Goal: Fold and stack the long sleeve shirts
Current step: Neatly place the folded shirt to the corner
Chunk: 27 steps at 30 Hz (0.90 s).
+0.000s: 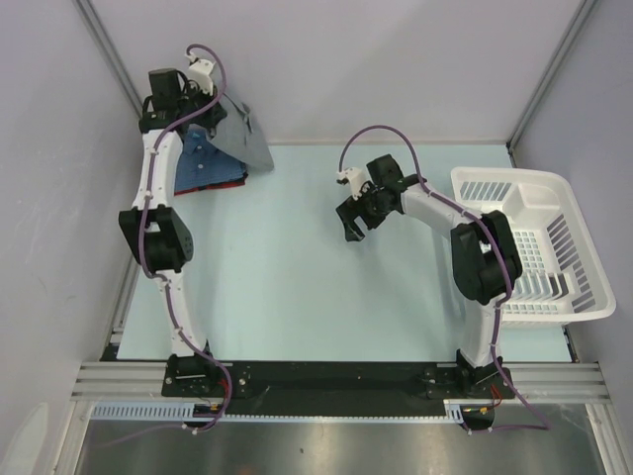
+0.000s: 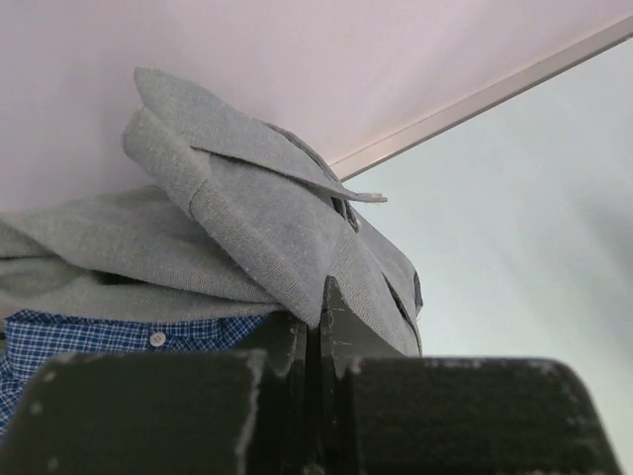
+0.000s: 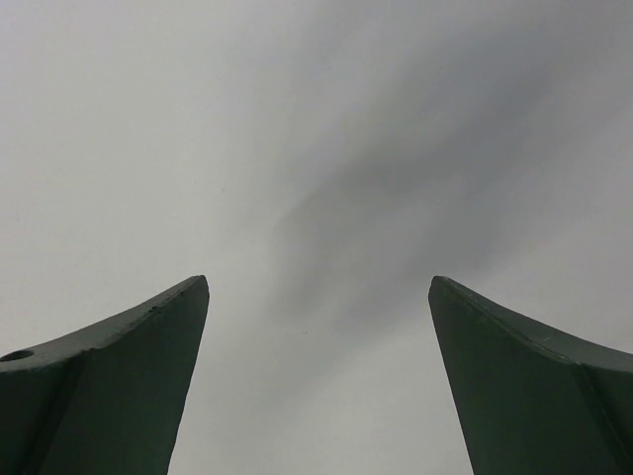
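Observation:
A stack of long sleeve shirts lies at the table's far left corner. The plain grey shirt (image 1: 245,139) is on top, over the blue checked one (image 1: 201,158), and a dark red edge (image 1: 210,184) shows underneath. My left gripper (image 1: 203,117) reaches over the stack. In the left wrist view it (image 2: 316,309) is shut on a fold of the grey shirt (image 2: 247,218), with the blue checked shirt (image 2: 89,336) just below. My right gripper (image 1: 354,226) hovers over the middle of the table. It stands open (image 3: 318,282) with only bare table between its fingers.
A white slatted basket (image 1: 504,178) stands at the right edge of the table, next to the right arm. Walls close in the table at the back and on both sides, and the shirt stack sits tight against the back left corner.

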### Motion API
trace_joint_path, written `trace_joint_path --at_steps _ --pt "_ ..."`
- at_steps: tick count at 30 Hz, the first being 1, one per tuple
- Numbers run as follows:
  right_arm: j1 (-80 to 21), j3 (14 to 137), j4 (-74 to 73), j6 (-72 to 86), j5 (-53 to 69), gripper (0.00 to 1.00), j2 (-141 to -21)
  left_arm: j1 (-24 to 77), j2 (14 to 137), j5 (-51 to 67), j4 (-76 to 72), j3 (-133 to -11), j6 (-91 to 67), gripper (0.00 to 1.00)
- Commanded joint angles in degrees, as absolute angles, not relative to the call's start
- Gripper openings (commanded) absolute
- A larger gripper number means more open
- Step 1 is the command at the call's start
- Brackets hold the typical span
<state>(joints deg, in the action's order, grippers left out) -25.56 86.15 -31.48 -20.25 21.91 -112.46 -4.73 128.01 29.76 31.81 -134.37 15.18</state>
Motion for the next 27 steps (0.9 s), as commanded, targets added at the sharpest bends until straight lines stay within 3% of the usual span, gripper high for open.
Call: trace_joint_path --at_steps 1,15,20,22,27 --pt "-25.93 88.59 -30.67 -21.27 21.53 1.00 -110.83 -5.01 122.34 32.17 28.56 -136.15 18.71 0.00" --pt "-26.28 87.98 -30.50 -21.27 20.92 1.00 -110.30 -13.88 124.98 42.18 30.23 -134.47 22.94 0.03" --pt "-26.28 87.98 -30.50 -21.18 21.00 1.00 -110.65 -17.66 129.02 42.98 30.15 -134.56 22.94 0.08" --pt "-26.19 88.15 -30.59 -21.18 20.92 1.00 -110.74 -18.72 130.34 42.72 30.06 -134.56 23.37 0.19" --pt "-26.28 88.24 -30.67 -21.09 20.65 1.00 -110.65 -22.06 133.85 42.80 27.08 -134.91 21.71 0.26"
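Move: The left gripper, shut on the grey shirt, has the blue shirt stack it is being taken to about 10 cm to its left, nearly level fore and aft and some 24 cm below. The grey shirt's hanging part has its middle roughly 5 cm ahead, 4 cm right and 10 cm down; the table's back left corner is about 23 cm left, 6 cm ahead, 25 cm down. From the right hand the stack lies around 40 cm left, 23 cm ahead and 5 cm lower. Lift the left gripper a couple of centimetres with the grey shirt still pinched, then sweep it left about 14 cm across the blue stack so the cloth trails behind to the right. While still sweeping, start parting the fingers to about a quarter open, and finish by sinking some 5 cm, the cloth still between the pads. ##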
